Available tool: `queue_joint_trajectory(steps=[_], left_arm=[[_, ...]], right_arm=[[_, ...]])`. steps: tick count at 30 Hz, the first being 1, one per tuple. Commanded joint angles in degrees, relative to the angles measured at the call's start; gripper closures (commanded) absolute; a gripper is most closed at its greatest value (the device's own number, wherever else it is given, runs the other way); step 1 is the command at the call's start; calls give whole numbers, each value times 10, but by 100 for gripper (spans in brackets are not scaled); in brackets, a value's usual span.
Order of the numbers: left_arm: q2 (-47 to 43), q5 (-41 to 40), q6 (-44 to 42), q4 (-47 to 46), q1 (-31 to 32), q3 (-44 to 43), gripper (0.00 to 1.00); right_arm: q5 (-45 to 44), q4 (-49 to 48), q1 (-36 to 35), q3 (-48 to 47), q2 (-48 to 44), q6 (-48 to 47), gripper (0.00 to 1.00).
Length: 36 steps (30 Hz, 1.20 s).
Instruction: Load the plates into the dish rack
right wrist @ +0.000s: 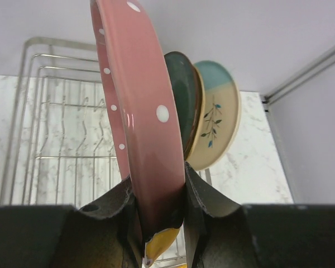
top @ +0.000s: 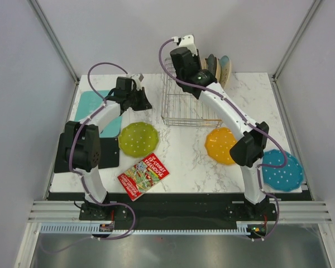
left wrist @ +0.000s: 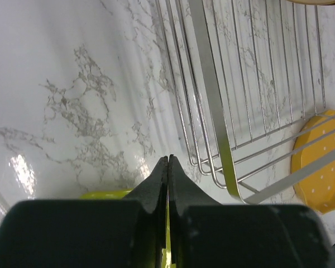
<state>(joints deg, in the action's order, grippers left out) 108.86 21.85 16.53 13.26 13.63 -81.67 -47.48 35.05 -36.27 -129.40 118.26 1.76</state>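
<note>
My right gripper [top: 201, 71] is shut on a pink dotted plate [right wrist: 139, 111] and holds it upright, on edge, above the back right of the silver wire dish rack [top: 184, 106]; its fingers [right wrist: 204, 195] clamp the plate's upper rim. My left gripper [top: 140, 101] is shut and empty, just left of the rack [left wrist: 212, 100] and above the far edge of the lime green plate [top: 138, 138]. The orange plate [top: 220, 145] lies flat in front of the rack. The blue plate [top: 282, 170] lies flat at the front right.
A dark green plate [right wrist: 187, 106] and a cream-and-teal plate [right wrist: 215, 117] stand at the rack's back right. A teal board [top: 97, 103] and a black mat [top: 103, 153] lie at the left. A red booklet [top: 143, 176] lies near the front edge.
</note>
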Motion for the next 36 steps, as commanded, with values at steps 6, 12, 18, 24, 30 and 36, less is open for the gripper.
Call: queue_joint_trajectory(steps=[6,12,18,24,30,36], left_arm=[[-116,-28,33,-89,-1,99,98],[-137,-9,40,-98,-1,127,98],[-152,-9,25,-108,-1,139,98],[-155,-6,28,-113,-2,147,98],[-157,-8,46,-125,-4,171,98],[-153,-9,35,-126,-4,186,98]], right_arm=[[-192,-186,-11,-106,69,-123,100],[-198,-194,-11,-120,110,-130,100],[-190,-187,-5,-116,132,-110,100],[-182,-172,15,-124,159,-89,100],[-146,-138,37,-149,188,-41,100],[-110,-133,43,-156,201,-23,100]])
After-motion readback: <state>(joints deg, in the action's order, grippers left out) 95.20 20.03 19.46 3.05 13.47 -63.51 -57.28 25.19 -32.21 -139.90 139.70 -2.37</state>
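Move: The right hand holds the pink plate; the free slot left of the standing plates lies about 14 cm ahead of it, 3 cm right and 20 cm below. The cream plate stands 3 cm to the right of that slot and the dark green plate some 6 cm to its right, both level with it fore and aft. From the left hand the slot is roughly 14 cm ahead, 24 cm right and 2 cm lower. Right hand, gripping the pink plate, sinks 10 cm, advancing 8 to the cream plate's left; left backs off. ##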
